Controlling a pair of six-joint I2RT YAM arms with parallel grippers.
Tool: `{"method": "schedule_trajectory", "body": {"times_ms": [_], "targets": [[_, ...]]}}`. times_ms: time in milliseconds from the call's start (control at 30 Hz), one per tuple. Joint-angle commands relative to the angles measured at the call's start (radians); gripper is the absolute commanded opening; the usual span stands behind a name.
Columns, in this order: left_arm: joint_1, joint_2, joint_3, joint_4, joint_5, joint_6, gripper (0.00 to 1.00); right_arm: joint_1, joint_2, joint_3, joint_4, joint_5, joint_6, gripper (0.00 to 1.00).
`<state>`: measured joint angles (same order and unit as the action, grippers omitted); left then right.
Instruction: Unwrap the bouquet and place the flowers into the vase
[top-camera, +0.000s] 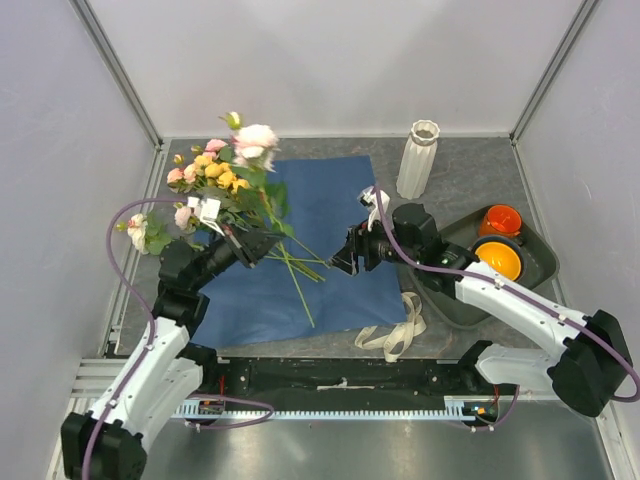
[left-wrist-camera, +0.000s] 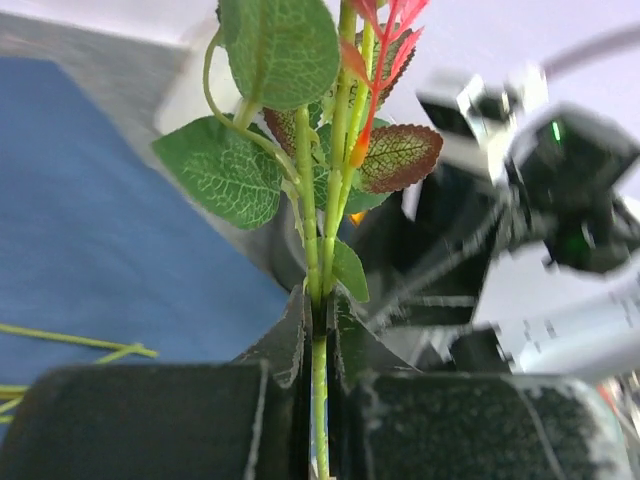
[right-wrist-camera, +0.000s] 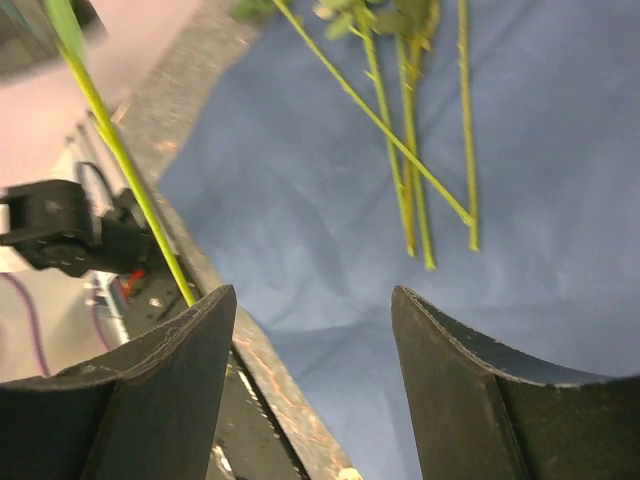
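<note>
The bouquet lies unwrapped: its blue paper sheet (top-camera: 320, 250) is spread flat, and the flowers (top-camera: 225, 175), with pink, cream and yellow heads, lie at its far left corner. Their stems (right-wrist-camera: 410, 170) stretch across the paper. My left gripper (top-camera: 262, 245) (left-wrist-camera: 320, 320) is shut on one green leafy stem (left-wrist-camera: 320, 200), which runs up between its fingers. My right gripper (top-camera: 345, 262) (right-wrist-camera: 312, 295) hovers open over the paper's middle, with nothing between its fingers; a raised stem (right-wrist-camera: 120, 160) passes to its left. The white ribbed vase (top-camera: 418, 160) stands upright at the back right.
The cream ribbon (top-camera: 400, 330) lies loose at the paper's near right corner. A dark grey tray (top-camera: 540, 255) with orange cups (top-camera: 499, 220) sits on the right, close behind my right arm. Grey walls close in the table on both sides.
</note>
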<state>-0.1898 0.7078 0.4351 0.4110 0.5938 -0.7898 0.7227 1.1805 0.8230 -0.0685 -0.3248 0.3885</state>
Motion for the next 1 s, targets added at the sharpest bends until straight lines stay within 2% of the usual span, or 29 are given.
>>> {"method": "schedule_trajectory", "body": {"times_ms": [0,100,233,533,833,967], "targets": [[-0.178,0.021,0.056,0.009,0.109,0.203,0.02,0.003,0.008,0.110,0.059,-0.167,0.033,0.71],[-0.246,0.056,0.097,-0.044,0.113,0.245,0.02,0.003,0.008,0.145,0.104,-0.247,0.067,0.70],[-0.276,0.093,0.097,-0.041,0.120,0.245,0.02,0.003,0.010,0.130,0.188,-0.286,0.122,0.69],[-0.309,0.110,0.090,-0.061,0.109,0.254,0.02,0.003,0.051,0.085,0.366,-0.241,0.279,0.50],[-0.341,0.130,0.106,-0.129,0.070,0.278,0.02,0.004,0.097,0.073,0.458,-0.249,0.355,0.41],[-0.346,0.142,0.117,-0.133,0.074,0.273,0.02,0.004,0.107,0.056,0.458,-0.240,0.366,0.34]]}}
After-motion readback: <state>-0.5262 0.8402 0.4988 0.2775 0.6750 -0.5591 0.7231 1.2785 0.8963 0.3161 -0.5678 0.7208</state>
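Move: The right hand, open, is after the stem of the pink rose held by the left, just above the left fingers: about 5 cm ahead, 15 left and 13 higher. The vase stands some 25 cm ahead of the right hand and 18 to its right, its middle 8 lower; the lying stems' cut ends are about 4 ahead, 5 left and 19 below. From the left hand, the right gripper is roughly 14 cm right, 2 back and 8 lower. Rightward and back, mostly in a quick opening sweep, then slower and sinking about 4 cm, the left hand carries the rose some 10 cm towards the right gripper, turning clockwise and keeping its pinch. The right hand meanwhile rises about 9 cm and goes some 5 left, rolling so its left side lifts; its wide fingers then close about halfway around the stem and a leaf below the blossom, above the left fingers. ##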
